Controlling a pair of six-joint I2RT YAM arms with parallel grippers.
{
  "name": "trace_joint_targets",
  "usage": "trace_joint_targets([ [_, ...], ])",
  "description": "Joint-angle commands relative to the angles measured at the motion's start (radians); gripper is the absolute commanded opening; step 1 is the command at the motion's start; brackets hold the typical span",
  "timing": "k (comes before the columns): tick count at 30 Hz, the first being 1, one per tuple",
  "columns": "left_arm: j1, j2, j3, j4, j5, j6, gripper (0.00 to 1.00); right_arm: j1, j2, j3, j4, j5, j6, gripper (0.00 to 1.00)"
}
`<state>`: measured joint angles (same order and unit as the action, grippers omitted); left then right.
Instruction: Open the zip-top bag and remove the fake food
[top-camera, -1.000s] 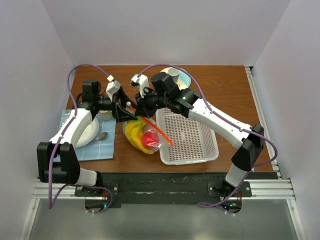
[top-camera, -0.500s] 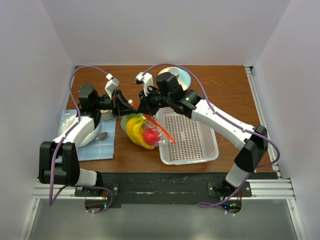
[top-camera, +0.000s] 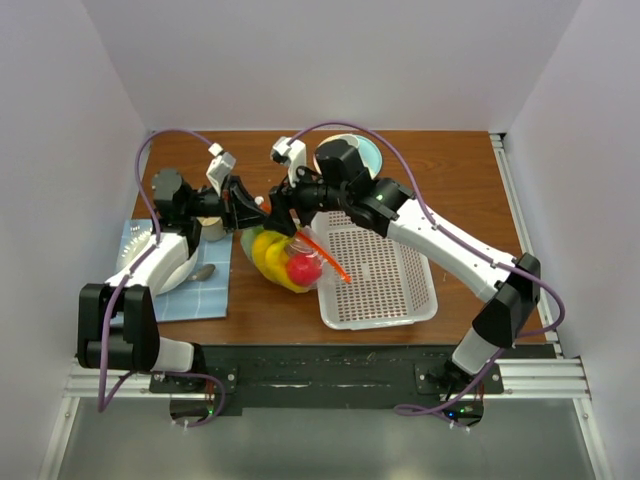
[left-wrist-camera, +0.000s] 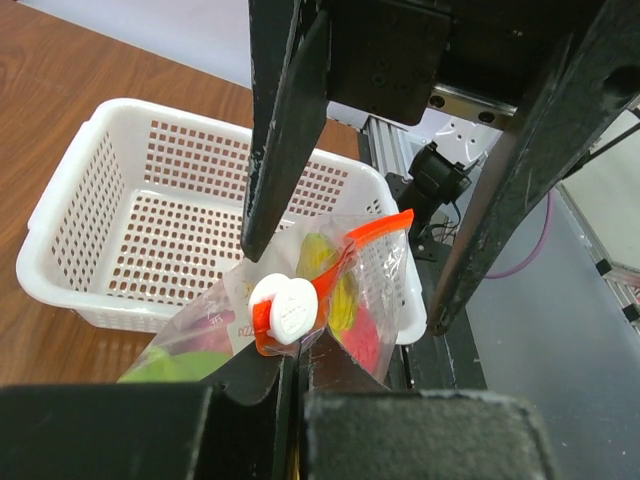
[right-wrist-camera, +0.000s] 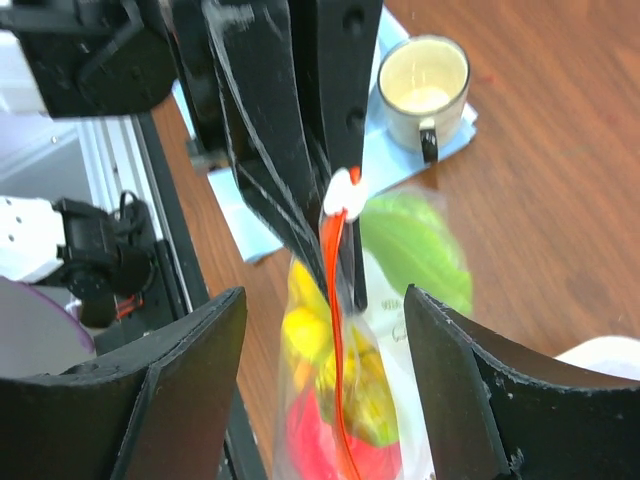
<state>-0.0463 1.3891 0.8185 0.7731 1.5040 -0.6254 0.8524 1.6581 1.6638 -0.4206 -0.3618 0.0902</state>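
Note:
The zip-top bag (top-camera: 288, 262) hangs in the air left of the basket, clear, with its orange-red zip strip (right-wrist-camera: 338, 330) running down it. Inside show fake food: a yellow banana bunch (top-camera: 268, 256), a red fruit (top-camera: 303, 270) and a green piece (right-wrist-camera: 415, 245). My left gripper (left-wrist-camera: 297, 350) is shut on the bag's top corner, just beside the white zip slider (left-wrist-camera: 286, 310). My right gripper (right-wrist-camera: 325, 300) stands open, a finger on each side of the hanging bag and apart from it. In the top view the left gripper (top-camera: 252, 207) and right gripper (top-camera: 282, 203) nearly meet.
A white basket (top-camera: 375, 270) stands right of the bag. At the left lies a blue cloth (top-camera: 200, 295) with a white bowl (top-camera: 185, 262), a spoon (top-camera: 203, 271) and a cream cup (right-wrist-camera: 425, 90). A pale blue plate (top-camera: 368, 155) sits at the back.
My left gripper shut on the bag's top corner, then my right gripper opened and let the bag go. The bag rose a little and shifted slightly right.

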Motion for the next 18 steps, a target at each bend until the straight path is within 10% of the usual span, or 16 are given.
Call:
trace_joint_targets([
  [1,0.002,-0.025,0.013,0.149,0.205,-0.095,0.0,-0.003,0.002,0.054,0.069,0.006,0.003,0.67],
  [18,0.0,-0.032,-0.03,0.304,0.205,-0.211,0.02,-0.006,0.081,0.116,0.16,0.035,0.042,0.37],
])
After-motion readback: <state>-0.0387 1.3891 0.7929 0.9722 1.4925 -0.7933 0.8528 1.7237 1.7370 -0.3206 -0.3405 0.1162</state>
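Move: The white zip slider stands about 4 cm to the left of my right hand's open fingers, some 2 cm farther out and 2 cm higher. From that hand, the red fake food in the bag hangs roughly 6 cm back, 5 cm right and 15 cm down; the basket is some 22 cm right and 3 cm out, the mug about 19 cm left and 14 cm out, both 22 cm below. From my left hand, the slider is just 2 cm right and level fore and aft, 1 cm up. I bring my empty right hand about 4 cm in equal parts forward, left and up towards the white slider, settling its open fingertips on either side and narrowing their gap by over a third without shutting. My left hand keeps its pinch on the bag's corner beside the slider, easing up about 1 cm. ##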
